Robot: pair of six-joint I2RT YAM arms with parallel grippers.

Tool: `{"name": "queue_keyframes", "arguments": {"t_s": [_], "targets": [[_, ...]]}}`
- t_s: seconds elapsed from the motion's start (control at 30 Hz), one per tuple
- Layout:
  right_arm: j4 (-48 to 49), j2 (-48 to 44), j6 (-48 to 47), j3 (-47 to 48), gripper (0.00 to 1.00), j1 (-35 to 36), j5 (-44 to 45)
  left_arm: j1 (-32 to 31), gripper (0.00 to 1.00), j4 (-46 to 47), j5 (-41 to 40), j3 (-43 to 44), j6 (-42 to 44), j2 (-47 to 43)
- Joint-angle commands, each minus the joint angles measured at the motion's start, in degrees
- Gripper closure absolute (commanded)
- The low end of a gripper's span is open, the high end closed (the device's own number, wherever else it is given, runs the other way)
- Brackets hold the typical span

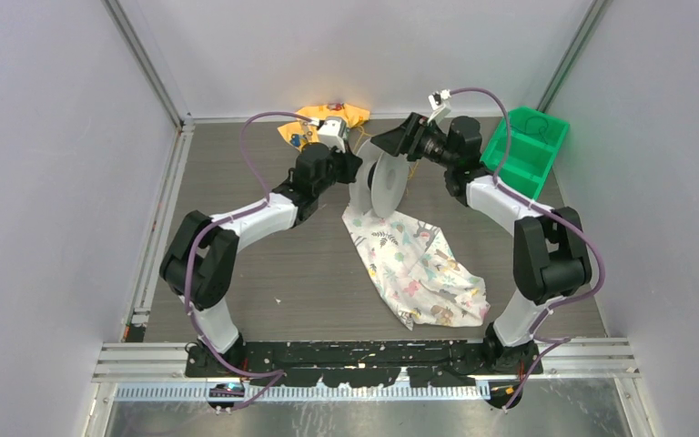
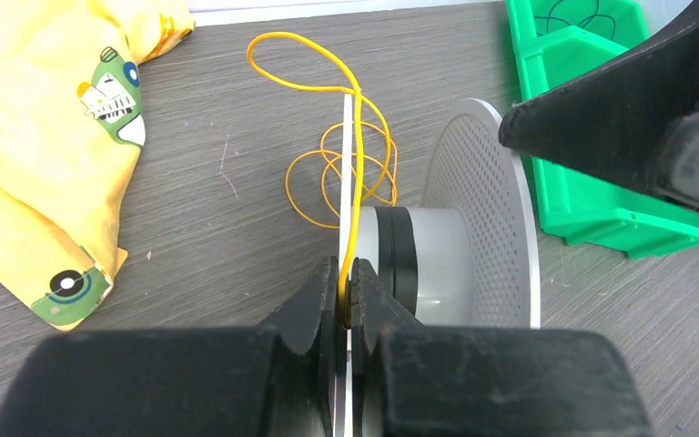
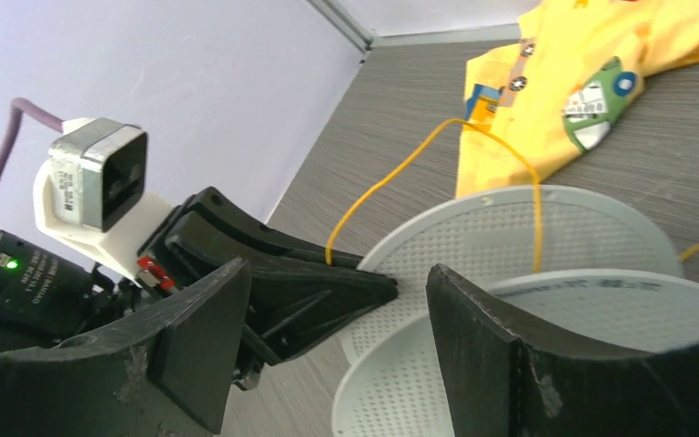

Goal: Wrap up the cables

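Observation:
A white perforated spool (image 1: pixel 385 182) stands on edge at mid-table between the two arms. The cable (image 2: pixel 357 137), a thin yellow-orange cord, lies in loose loops behind the spool and runs over its near rim. My left gripper (image 2: pixel 348 300) is shut, pinching the cable against that thin rim beside the grey hub (image 2: pixel 419 259). My right gripper (image 3: pixel 337 282) hangs open just above the spool (image 3: pixel 510 228), nothing between its fingers. In the right wrist view the cable (image 3: pixel 391 173) arcs from the left gripper's fingers (image 3: pixel 328 287) over the rims. From above, the left gripper (image 1: pixel 350 167) and right gripper (image 1: pixel 393 141) flank the spool.
A yellow printed cloth (image 1: pixel 332 118) lies at the back, behind the left gripper. A green bin (image 1: pixel 528 150) holding dark wire sits at the back right. A white patterned cloth (image 1: pixel 414 264) spreads from under the spool toward the near right. Walls close in on both sides.

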Motion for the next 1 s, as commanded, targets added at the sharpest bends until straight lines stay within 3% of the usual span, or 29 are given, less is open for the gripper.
{"name": "queue_keyframes", "arguments": {"t_s": [0.0, 0.07, 0.17, 0.2, 0.37, 0.7, 0.8, 0.97], "targets": [[-11.0, -3.3, -4.1, 2.2, 0.24, -2.0, -0.1, 0.8, 1.00, 2.3, 2.9, 0.7, 1.2, -5.8], [-12.1, -4.3, -4.1, 2.0, 0.22, -3.5, 0.3, 1.2, 1.00, 0.5, 4.2, 1.3, 1.7, -6.8], [-15.1, -7.2, -4.5, 0.7, 0.02, -5.6, 6.3, 1.7, 1.00, -4.1, 5.6, 2.5, 3.1, -8.8], [-16.4, -8.3, -5.2, 0.2, 0.00, -6.3, 8.4, 1.9, 1.00, -6.3, 5.9, 3.2, 4.1, -10.1], [-23.4, -11.0, -12.0, -0.7, 0.00, -7.2, 16.6, 2.7, 1.00, -19.7, 9.0, 6.7, 12.4, -15.5], [-15.9, -8.1, -11.6, -2.2, 0.00, -5.6, 5.3, 7.9, 1.00, -47.5, 31.4, 12.5, 32.0, -29.3], [-12.4, -7.5, -12.8, -3.0, 0.01, -3.4, 2.3, 8.5, 1.00, -51.8, 31.9, 12.4, 34.6, -32.6], [-5.4, -6.6, -16.6, -6.8, 0.02, 0.5, 1.7, 10.2, 1.00, -51.1, 27.3, 9.4, 35.0, -36.8]]}}
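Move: The left fingers, shut, already pinch the spool's left rim and the yellow cable together. The spool's middle is about 5 cm right of that hand and 6 cm below. The cable coil lies on the table roughly 4 cm ahead, 8 cm right and 17 cm below, and the yellow cloth about 8 cm ahead and 8 cm left. From the right hand, empty and part open, the pinched cable is some 6 cm left, 1 cm back and 5 cm below. Still pinching cable against flange, the left hand carries the spool back and up, roughly 15 cm each, and about 9 cm left, speeding up on the way, its wrist turning clockwise and its left side rising. The right hand opens fully and swings some 10 cm right, clear of the spool, sinking slightly, then heads back left about 6 cm. ##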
